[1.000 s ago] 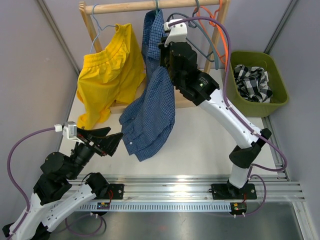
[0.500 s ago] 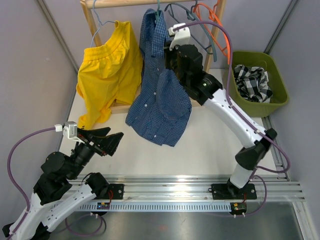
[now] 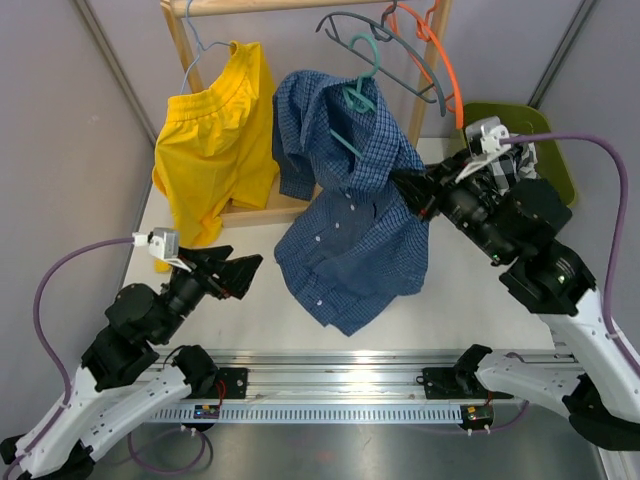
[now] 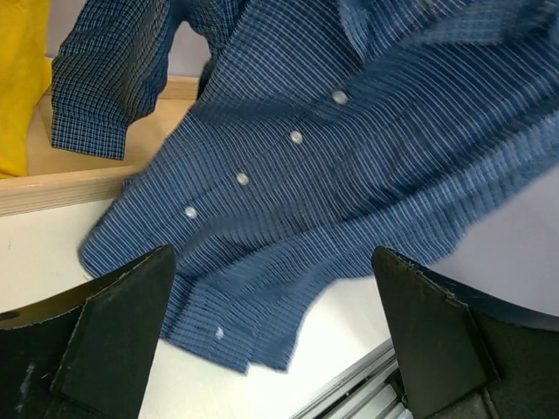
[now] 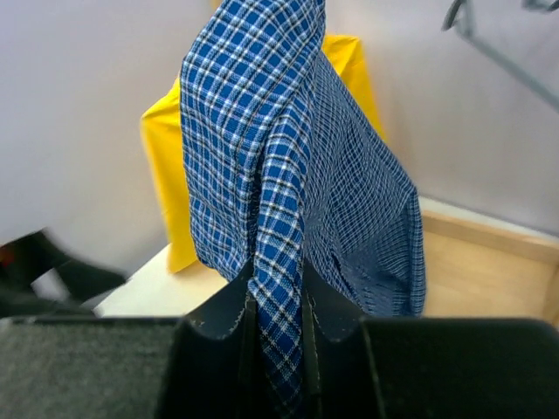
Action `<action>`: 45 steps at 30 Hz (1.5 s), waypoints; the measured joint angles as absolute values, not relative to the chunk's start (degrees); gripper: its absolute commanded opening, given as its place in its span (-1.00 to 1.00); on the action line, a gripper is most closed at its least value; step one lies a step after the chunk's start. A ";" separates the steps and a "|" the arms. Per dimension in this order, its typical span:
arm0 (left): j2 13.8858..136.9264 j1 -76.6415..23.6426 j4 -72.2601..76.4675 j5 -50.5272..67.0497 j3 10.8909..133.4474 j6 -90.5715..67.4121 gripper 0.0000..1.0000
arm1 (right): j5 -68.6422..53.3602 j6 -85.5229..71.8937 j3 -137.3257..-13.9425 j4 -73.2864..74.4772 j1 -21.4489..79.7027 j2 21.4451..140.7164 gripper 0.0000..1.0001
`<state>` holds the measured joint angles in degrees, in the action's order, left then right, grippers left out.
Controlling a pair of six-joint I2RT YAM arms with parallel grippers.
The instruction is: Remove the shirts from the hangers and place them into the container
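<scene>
The blue fine-check shirt (image 3: 350,225) hangs spread in the air over the table, its collar still draped on the teal hanger (image 3: 356,92). My right gripper (image 3: 412,196) is shut on a fold of the shirt (image 5: 288,175) at its right side, the cloth pinched between the jaws of the right gripper (image 5: 278,305). My left gripper (image 3: 246,272) is open and empty, low at the left, facing the shirt's lower front (image 4: 332,131). Bare grey (image 3: 385,40) and orange (image 3: 432,50) hangers hang tilted near the rail. The olive-green container (image 3: 535,118) sits at the right, largely hidden behind my right arm.
A bright yellow garment (image 3: 215,140) hangs at the left of the pale wooden rail frame (image 3: 183,45), above the frame's flat wooden base (image 3: 250,212). Grey walls close in both sides. A metal rail runs along the table's near edge.
My right arm has swung away from the rail toward the right and the near side, dragging the blue shirt and teal hanger with it. The left gripper has edged forward, still open.
</scene>
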<state>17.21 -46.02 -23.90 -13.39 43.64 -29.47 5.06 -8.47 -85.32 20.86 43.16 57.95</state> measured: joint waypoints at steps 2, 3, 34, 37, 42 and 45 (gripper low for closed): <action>19.73 -46.02 -22.20 -12.69 43.86 -28.99 0.98 | 1.48 -10.61 -82.13 21.80 43.11 54.33 -1.00; 20.93 -46.02 -21.02 -12.29 43.97 -28.75 0.98 | -0.32 -11.77 -80.05 22.15 43.11 52.99 -1.00; 49.56 -46.02 14.70 1.28 45.15 -33.41 0.98 | -16.23 -27.99 -53.43 21.74 43.11 46.28 -1.00; 50.65 -46.02 15.84 0.84 44.73 -32.58 0.98 | -16.27 -28.21 -53.41 21.71 43.11 46.06 -1.00; 53.30 -46.02 17.69 0.05 43.33 -31.46 0.98 | -16.71 -28.47 -53.19 21.76 43.11 45.71 -1.00; 54.52 -46.02 19.18 -0.43 42.35 -31.05 0.98 | -16.91 -28.75 -52.86 21.82 43.11 45.63 -1.00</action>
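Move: The teal hanger, already off the rack inside the blue shirt, has its neck about 22 cm ahead of the left hand, 18 cm to its right and some 17 cm higher. From there the shirt's buttoned front hangs about 9 cm ahead and 18 cm right, level with the hand, and the yellow shorts about 24 cm ahead, 4 cm left and 5 cm higher. The right hand grips the shirt's edge; the hanger neck is about 14 cm ahead, 8 cm left and level with it. Drop the right hand steeply, some 20 cm and slightly back, tipping the fingers down about 30 degrees and turning them counter-clockwise; keep the shirt pinched and hold there. Meanwhile swing the open left gripper right and forward towards the hanger's neck, arching up and then back down to its starting height, with a small clockwise turn. Leave its fingers open around the neck. ##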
